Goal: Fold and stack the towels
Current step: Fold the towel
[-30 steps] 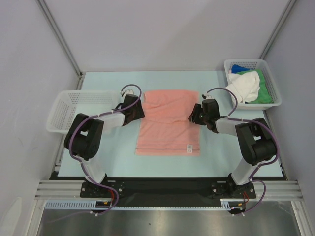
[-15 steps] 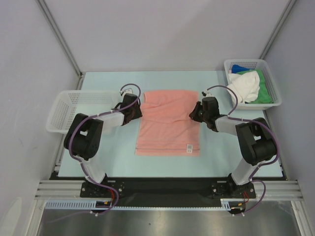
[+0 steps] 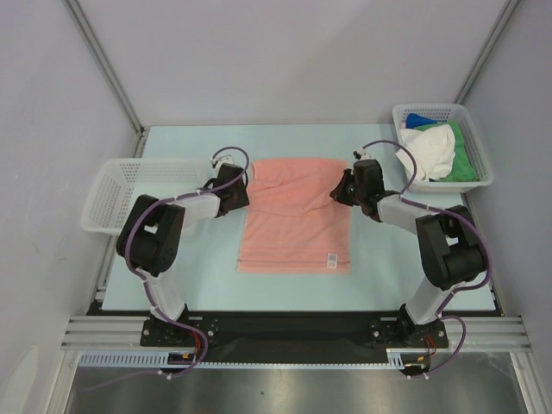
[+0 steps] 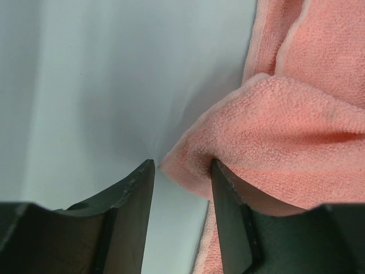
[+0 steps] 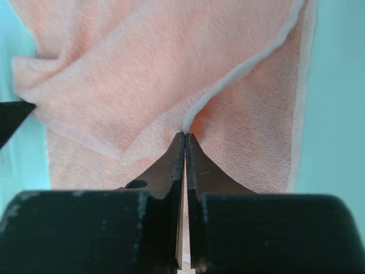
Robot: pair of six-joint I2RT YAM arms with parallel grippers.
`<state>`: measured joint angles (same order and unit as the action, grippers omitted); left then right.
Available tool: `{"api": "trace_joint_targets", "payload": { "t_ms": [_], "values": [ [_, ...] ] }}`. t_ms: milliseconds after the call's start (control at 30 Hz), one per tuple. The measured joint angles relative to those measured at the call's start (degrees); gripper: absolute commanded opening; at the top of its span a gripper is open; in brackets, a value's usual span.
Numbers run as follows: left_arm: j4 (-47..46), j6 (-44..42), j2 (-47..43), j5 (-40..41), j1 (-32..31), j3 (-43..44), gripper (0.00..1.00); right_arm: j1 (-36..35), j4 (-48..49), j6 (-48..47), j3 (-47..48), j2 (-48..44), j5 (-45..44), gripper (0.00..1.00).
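A salmon pink towel (image 3: 293,216) lies folded in the middle of the table, with a small tag near its front right corner. My left gripper (image 3: 244,191) is at its left edge, toward the far end. In the left wrist view that gripper (image 4: 182,165) stands open, a raised fold of the pink towel (image 4: 296,114) poking into the gap and resting against the right finger (image 4: 228,205). My right gripper (image 3: 339,191) is at the opposite edge. In the right wrist view it (image 5: 186,135) is shut, pinching the hem of the towel (image 5: 142,74), which lifts up to its tips.
A white perforated basket (image 3: 479,177) at the back right holds a white towel (image 3: 429,151), a green towel (image 3: 466,155) and a blue towel (image 3: 420,119). Another white basket (image 3: 103,216) stands at the left edge beside the left arm.
The right gripper has closed on the towel's right edge. It has shifted slightly toward the far end of the towel, and its upper part is more bunched.
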<state>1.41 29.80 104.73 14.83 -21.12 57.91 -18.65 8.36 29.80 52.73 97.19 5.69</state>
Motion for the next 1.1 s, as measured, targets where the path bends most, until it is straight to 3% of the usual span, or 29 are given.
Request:
{"api": "trace_joint_targets", "payload": {
  "t_ms": [267,500,867,1100],
  "values": [
    [-0.1,0.2,0.7,-1.1,0.0,0.7,0.2,0.6,-9.3,0.4,10.6,0.0,0.2,0.01],
    [0.6,0.3,0.2,-2.7,0.0,1.1,0.01,1.2,-18.9,0.4,17.7,0.0,-0.9,0.02],
    [11.5,1.7,-8.0,-2.8,-5.7,2.6,0.0,3.7,-37.4,-3.6,23.4,-1.9,-3.7,0.03],
    [16.4,2.8,-19.7,-2.0,-10.1,-1.1,0.0,3.7,-42.6,-6.0,16.5,-13.0,-4.7,0.05]
  ]
}}
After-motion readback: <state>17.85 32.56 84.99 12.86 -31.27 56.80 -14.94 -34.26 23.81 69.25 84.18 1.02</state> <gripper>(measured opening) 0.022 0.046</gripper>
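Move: The pink towel's loose left flap corner lies practically between the left hand's open fingertips, about 1 cm to the right of the hand point and 1 cm below it. The sewn label on the towel's near edge is some 15 cm back and 18 cm to the right of this hand; the empty basket is about 22 cm to its left and 2 cm ahead. The right hand already holds the flap's other corner, with the label about 14 cm back from it, level sideways and 7 cm below. The flap's left corner is pinched as the left fingers shut on it, then lifted about 9 cm and drawn back and to the right towards the towel's near edge, the hand turning slightly clockwise. The right hand, keeping its corner, first rises some 7 cm and edges forward, then pulls back about 8 cm and right, tipping a little downward and rolling. ##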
